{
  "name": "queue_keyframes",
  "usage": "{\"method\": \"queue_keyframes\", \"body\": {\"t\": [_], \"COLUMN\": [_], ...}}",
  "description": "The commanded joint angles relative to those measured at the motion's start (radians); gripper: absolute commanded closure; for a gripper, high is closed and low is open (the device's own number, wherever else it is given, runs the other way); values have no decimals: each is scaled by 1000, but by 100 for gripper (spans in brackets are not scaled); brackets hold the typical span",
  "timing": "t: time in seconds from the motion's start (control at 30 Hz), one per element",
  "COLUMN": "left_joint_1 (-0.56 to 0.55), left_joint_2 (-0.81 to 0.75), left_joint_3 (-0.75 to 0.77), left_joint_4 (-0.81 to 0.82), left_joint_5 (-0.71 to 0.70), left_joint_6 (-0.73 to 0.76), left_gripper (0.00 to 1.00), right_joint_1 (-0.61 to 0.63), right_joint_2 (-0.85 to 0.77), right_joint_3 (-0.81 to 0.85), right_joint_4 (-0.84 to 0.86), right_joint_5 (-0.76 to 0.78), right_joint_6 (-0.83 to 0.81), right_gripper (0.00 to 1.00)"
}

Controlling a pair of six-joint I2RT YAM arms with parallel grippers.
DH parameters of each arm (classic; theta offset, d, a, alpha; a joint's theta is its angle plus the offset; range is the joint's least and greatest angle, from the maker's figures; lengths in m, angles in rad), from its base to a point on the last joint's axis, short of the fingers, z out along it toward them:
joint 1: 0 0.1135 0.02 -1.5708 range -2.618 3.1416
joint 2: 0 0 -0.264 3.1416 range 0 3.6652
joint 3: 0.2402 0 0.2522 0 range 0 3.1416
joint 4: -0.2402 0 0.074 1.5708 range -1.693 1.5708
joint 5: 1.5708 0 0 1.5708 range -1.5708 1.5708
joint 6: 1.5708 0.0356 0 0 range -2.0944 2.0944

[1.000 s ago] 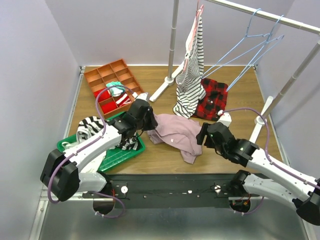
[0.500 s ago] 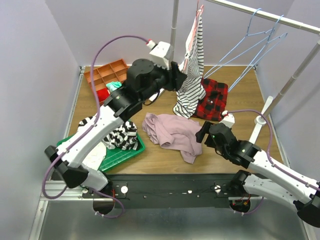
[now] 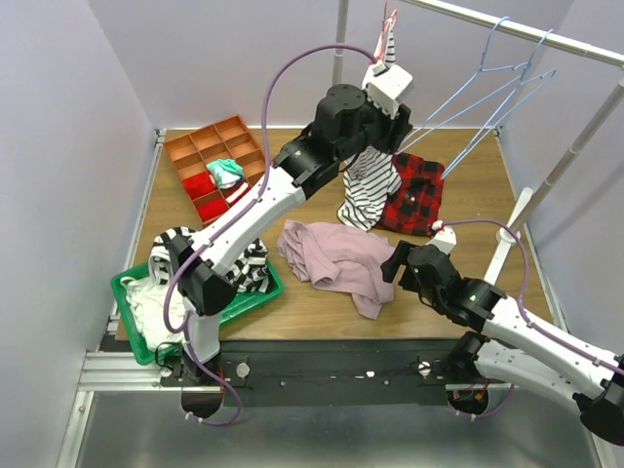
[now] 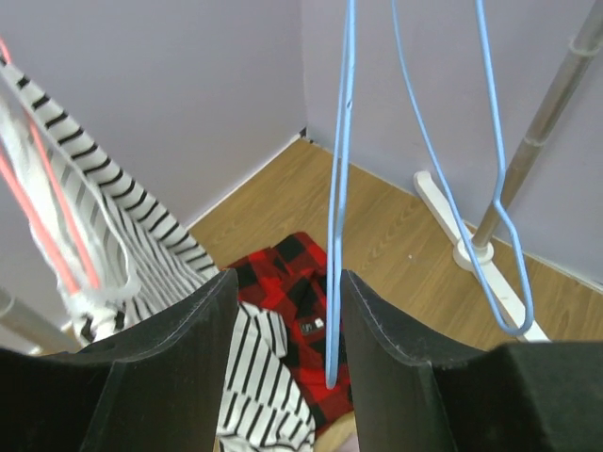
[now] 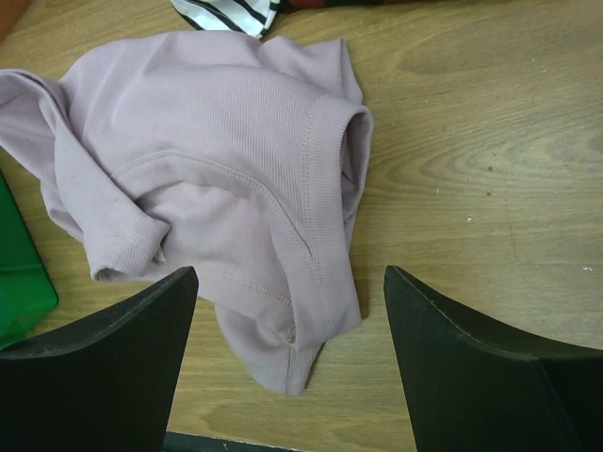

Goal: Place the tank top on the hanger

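The dusty-pink tank top (image 3: 336,255) lies crumpled on the wooden table, and also shows in the right wrist view (image 5: 207,160). My right gripper (image 3: 395,263) is open and empty, its jaws straddling the tank top's lower right corner from above (image 5: 290,282). My left gripper (image 3: 400,122) is raised high by the rail. It is open, and the lower corner of a light-blue wire hanger (image 4: 336,235) hangs between its jaws, close to the right finger (image 4: 377,320) and not clamped. Another blue hanger (image 4: 443,169) hangs beside it. Both hang from the rail (image 3: 487,93).
A black-and-white striped shirt (image 3: 375,156) hangs on a pinkish-red hanger just left of my left gripper. A red-and-black plaid garment (image 3: 417,193) lies under it. An orange compartment tray (image 3: 210,156) is at the back left, a green tray (image 3: 234,304) with clothes at the near left. Rack poles (image 3: 337,78) and a foot (image 3: 507,234) stand behind.
My left arm has let go of the tank top's left edge and swung up and right to the blue hangers. The tank top stayed on the table. The right arm barely moved.
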State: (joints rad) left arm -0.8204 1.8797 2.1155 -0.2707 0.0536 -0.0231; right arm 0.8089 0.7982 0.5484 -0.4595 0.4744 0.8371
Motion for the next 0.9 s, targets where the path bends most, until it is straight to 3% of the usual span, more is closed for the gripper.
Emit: {"method": "queue_keyframes", "body": {"t": [0.0, 0.23, 0.53, 0.73, 0.87], "left_joint_1": [-11, -31, -54, -74, -82], "left_joint_2": [77, 242, 305, 311, 325], "left_joint_3": [141, 317, 343, 334, 357], "left_joint_4": [14, 11, 51, 80, 90], "left_joint_5": [88, 80, 40, -33, -73], "left_joint_6": [28, 26, 15, 48, 69], "left_gripper": [44, 45, 51, 68, 89], "right_joint_1": [4, 4, 6, 4, 4], "right_joint_2": [-16, -33, -42, -37, -48], "right_joint_3": [-25, -38, -76, -87, -85], "right_joint_4": [38, 51, 82, 96, 93], "right_joint_5": [-7, -19, -43, -48, -46], "right_joint_6": [0, 0, 3, -1, -6], "right_gripper": [13, 13, 13, 14, 14]}}
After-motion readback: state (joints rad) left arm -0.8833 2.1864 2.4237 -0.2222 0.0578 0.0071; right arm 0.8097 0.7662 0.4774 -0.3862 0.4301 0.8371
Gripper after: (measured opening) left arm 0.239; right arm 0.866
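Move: The near arm of the closest blue hanger hangs about 8 cm to the left hand's right, some 3 cm ahead and 2 cm lower. The second blue hanger is roughly 10 cm farther right of that arm and 3 cm nearer. The striped garment hangs some 9 cm ahead and 5 cm left, about 15 cm lower. From the right hand, that hanger arm is about 19 cm ahead, 5 cm right and 28 cm above. Rightward about 8 cm and slightly forward, the left hand carries its half-open fingers to the closest blue hanger, first rising a little, then dipping some 4 cm to bring the near arm's wire between them. It all but stops there, fingers still pointing level forward-right, and they close to under half their opening around the wire. ##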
